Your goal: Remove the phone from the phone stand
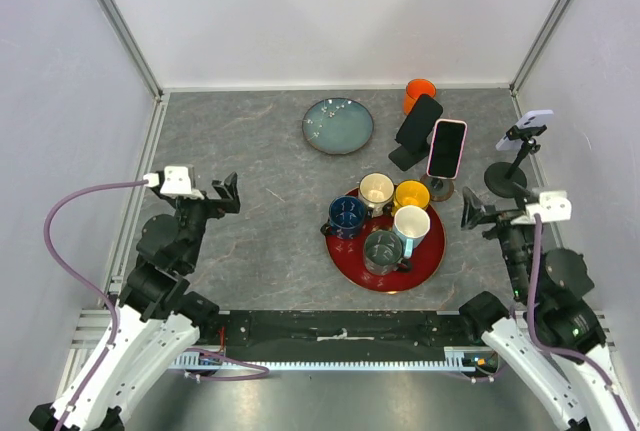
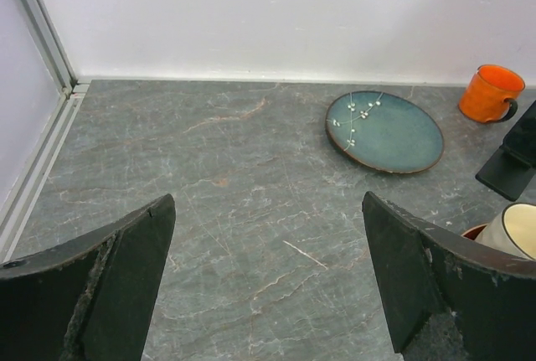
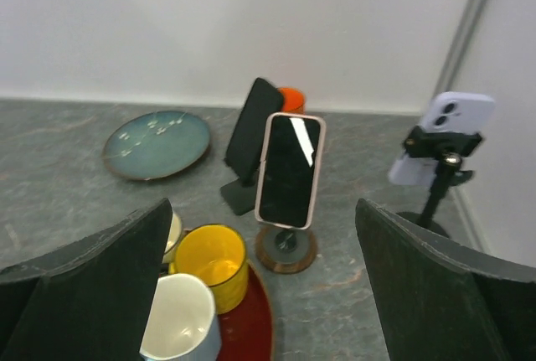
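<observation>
A pink-cased phone (image 1: 447,148) stands upright on a round wooden stand (image 1: 441,189) at the back right; both show in the right wrist view, the phone (image 3: 289,168) above the stand (image 3: 286,249). A black phone (image 1: 418,121) leans on a black stand (image 3: 239,196) just left of it. A lavender phone (image 1: 537,117) is clamped on a black pole stand (image 1: 505,179) by the right wall. My right gripper (image 1: 473,215) is open and empty, a little in front of the pink phone. My left gripper (image 1: 229,194) is open and empty over bare table at the left.
A red tray (image 1: 352,269) holding several mugs sits mid-table, just left of my right gripper. A yellow mug (image 3: 211,265) and a white mug (image 3: 177,319) stand close to the wooden stand. A teal plate (image 1: 338,125) and an orange mug (image 1: 419,93) are at the back.
</observation>
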`<state>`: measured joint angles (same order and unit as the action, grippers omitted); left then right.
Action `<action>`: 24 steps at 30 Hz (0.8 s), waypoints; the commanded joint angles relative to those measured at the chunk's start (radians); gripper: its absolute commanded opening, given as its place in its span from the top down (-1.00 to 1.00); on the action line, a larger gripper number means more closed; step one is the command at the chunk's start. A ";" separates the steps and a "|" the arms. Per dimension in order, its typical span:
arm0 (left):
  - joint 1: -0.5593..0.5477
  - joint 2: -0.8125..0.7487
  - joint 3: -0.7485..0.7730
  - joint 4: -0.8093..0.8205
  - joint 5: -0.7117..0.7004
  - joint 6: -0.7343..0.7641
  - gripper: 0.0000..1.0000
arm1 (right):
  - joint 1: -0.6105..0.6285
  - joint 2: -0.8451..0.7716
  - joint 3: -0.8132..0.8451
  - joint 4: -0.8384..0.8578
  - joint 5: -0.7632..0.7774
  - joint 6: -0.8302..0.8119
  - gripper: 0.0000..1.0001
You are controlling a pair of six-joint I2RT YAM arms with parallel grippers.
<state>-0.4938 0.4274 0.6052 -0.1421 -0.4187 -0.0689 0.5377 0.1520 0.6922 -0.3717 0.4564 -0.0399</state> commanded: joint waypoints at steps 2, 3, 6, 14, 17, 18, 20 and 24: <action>0.008 -0.035 0.021 -0.004 -0.026 -0.035 -0.98 | 0.005 0.257 0.154 -0.152 -0.108 0.202 -0.96; 0.008 -0.036 0.021 -0.005 -0.023 -0.038 -0.98 | 0.004 0.326 0.171 -0.179 -0.092 0.295 -0.96; 0.008 -0.036 0.027 -0.017 -0.009 -0.048 -0.98 | 0.005 0.459 0.225 -0.288 -0.022 0.428 -0.96; 0.009 -0.067 0.030 -0.030 0.000 -0.065 -0.98 | -0.001 0.696 0.244 -0.484 0.203 0.624 -0.96; 0.009 -0.073 0.031 -0.037 0.004 -0.068 -0.97 | -0.033 0.731 0.212 -0.489 0.226 0.666 -0.96; 0.009 -0.075 0.031 -0.040 0.006 -0.068 -0.98 | -0.047 0.754 0.202 -0.489 0.214 0.676 -0.96; 0.009 -0.078 0.033 -0.045 0.012 -0.071 -0.97 | -0.125 0.777 0.167 -0.500 0.173 0.712 -0.96; 0.009 -0.087 0.034 -0.050 0.029 -0.075 -0.97 | -0.304 0.834 0.110 -0.500 0.081 0.755 -0.96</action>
<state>-0.4919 0.3553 0.6064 -0.1925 -0.4118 -0.1112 0.3584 0.9417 0.8597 -0.8303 0.5854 0.6212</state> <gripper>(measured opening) 0.990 0.982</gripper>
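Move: The pink-rimmed phone on its round-based stand lies about 19 cm ahead of the right hand, 3 cm to its left and some 19 cm below. The other phone, on the tripod, is 19 cm ahead, 13 cm right and 15 cm down. The yellow mug sits roughly 10 cm ahead, 11 cm left and 28 cm below. From the left hand the pink-rimmed phone is around 14 cm ahead, 48 cm right and 15 cm lower. Forward and left at first, about 5 cm each way, then steeply down: the right hand sinks some 17 cm in all towards the height of the pink-rimmed phone, swinging back right by about 6 cm as it drops over the bare table beside the tray. The wrist tips down about 50 degrees and turns clockwise about 30, the fingers staying wide open and empty. ##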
